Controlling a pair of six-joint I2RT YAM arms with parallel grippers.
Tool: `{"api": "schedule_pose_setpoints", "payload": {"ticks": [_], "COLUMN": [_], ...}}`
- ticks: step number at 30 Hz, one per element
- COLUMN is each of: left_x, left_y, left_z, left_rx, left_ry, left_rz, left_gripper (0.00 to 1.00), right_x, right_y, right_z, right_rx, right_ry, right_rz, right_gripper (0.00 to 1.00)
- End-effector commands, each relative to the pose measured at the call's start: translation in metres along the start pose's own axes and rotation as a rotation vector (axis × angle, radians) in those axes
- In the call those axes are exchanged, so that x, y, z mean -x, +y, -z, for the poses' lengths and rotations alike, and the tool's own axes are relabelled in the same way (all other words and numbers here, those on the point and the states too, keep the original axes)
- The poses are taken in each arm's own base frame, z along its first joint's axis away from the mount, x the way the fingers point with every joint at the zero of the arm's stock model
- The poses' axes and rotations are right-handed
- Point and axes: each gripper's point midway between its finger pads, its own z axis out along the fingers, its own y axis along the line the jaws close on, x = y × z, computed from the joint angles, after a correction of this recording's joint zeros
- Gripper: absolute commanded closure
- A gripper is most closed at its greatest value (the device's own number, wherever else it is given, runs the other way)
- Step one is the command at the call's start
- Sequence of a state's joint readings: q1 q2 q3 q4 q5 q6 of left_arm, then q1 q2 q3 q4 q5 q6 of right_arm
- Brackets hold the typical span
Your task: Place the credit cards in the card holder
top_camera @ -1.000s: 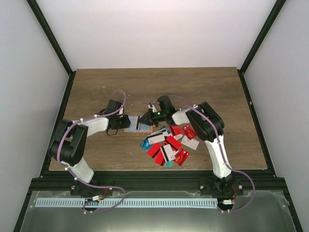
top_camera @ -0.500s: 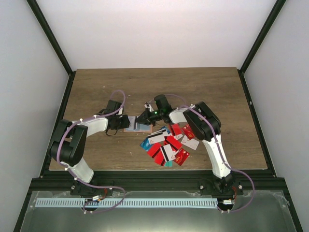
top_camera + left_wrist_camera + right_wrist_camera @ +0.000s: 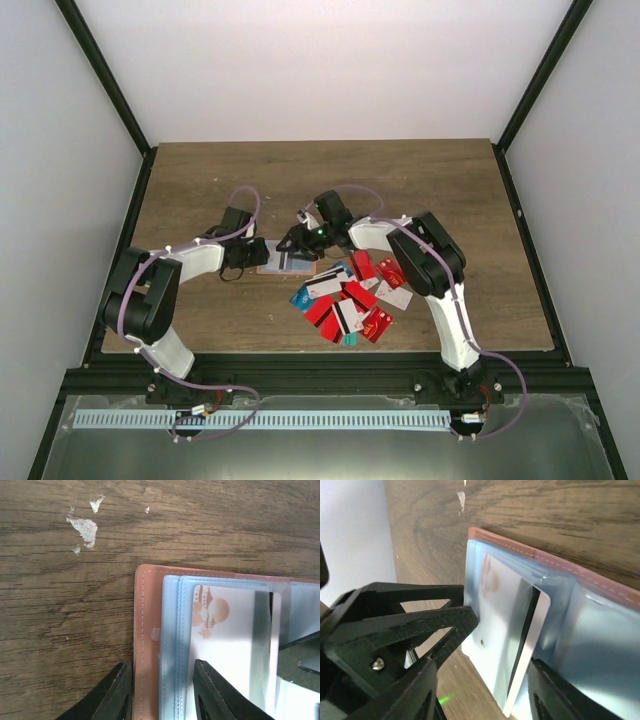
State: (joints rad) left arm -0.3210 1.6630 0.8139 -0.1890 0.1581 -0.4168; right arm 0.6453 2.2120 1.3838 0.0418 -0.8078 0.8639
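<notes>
The salmon card holder (image 3: 283,264) lies open on the wood, showing pale blue plastic sleeves (image 3: 172,645). A white credit card (image 3: 225,640) with a black stripe sits part way into a sleeve, its end (image 3: 532,630) sticking out. My right gripper (image 3: 484,670) is open, with the card's free end between its fingers and untouched. My left gripper (image 3: 161,670) stands with its jaws apart. They straddle the holder's stitched left edge (image 3: 146,630) and pinch nothing. Several loose credit cards (image 3: 350,295), mostly red, lie heaped to the right of the holder.
Pale chipped patches (image 3: 85,525) mark the wood just beyond the holder. The two grippers face each other closely over the holder, and the left one's black fingers (image 3: 420,625) fill the right wrist view's left side. Dark frame posts (image 3: 110,90) border the table.
My right gripper has opened and let go of the white card, which stays in the sleeve. The right wrist has shifted slightly left. The left arm has not moved.
</notes>
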Motion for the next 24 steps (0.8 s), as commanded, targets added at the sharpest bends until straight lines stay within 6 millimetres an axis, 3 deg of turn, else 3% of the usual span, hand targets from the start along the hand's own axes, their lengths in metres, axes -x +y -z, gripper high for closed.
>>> {"api": "schedule_pose_setpoints", "payload": {"ticks": [1, 8, 12, 16, 20, 24], "left_x": [-0.02, -0.016, -0.011, -0.008, -0.02, -0.046], "left_y": [0.014, 0.017, 0.01, -0.005, -0.036, -0.092], "left_z": [0.0, 0.006, 0.021, 0.043, 0.06, 0.068], "left_rx": [0.058, 0.083, 0.07, 0.038, -0.042, -0.223], "left_ry": [0.05, 0.029, -0.001, -0.032, -0.036, -0.008], "left_rz": [0.014, 0.017, 0.01, -0.012, -0.064, -0.173], "left_gripper": [0.64, 0.64, 0.64, 0.62, 0.61, 0.59], "right_x": [0.005, 0.001, -0.014, -0.045, -0.086, -0.122], "right_y": [0.026, 0.036, 0.03, 0.006, -0.019, -0.033], "right_z": [0.021, 0.054, 0.086, 0.118, 0.145, 0.163], "right_rx": [-0.072, -0.17, -0.279, -0.402, -0.491, -0.524], "right_ry": [-0.038, -0.098, -0.158, -0.178, -0.159, -0.135], "right_rz": [0.105, 0.176, 0.22, 0.2, 0.168, 0.133], "right_gripper": [0.44, 0.21, 0.19, 0.19, 0.19, 0.19]}}
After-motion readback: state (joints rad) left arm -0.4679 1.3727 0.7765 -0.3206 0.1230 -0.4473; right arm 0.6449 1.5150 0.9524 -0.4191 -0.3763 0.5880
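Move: The open card holder, a white card already in its left pocket, lies almost under the right hand, its middle about 1 cm back, 1 cm right and 4 cm below. The loose pile of credit cards that hand heads for is centred some 12 cm back, 15 cm right and 4 cm down, its striped white card about 9 cm back and 10 cm right. From the left hand the holder's middle is roughly 6 cm right, level ahead, 2 cm below, and the pile about 11 cm back and 20 cm right. The card holder is left by both hands. The right, already rising, climbs about 8 cm, opening wide, then swings right and back to the loose pile (some 14 cm right, 8 cm back overall), sinking slightly at the end while its left-pointing fingers tip further down, about 25 degrees. The left fingers first ease slightly left, then lift off the holder's left edge, rising about 7 cm while drawing back and right, part-open. ##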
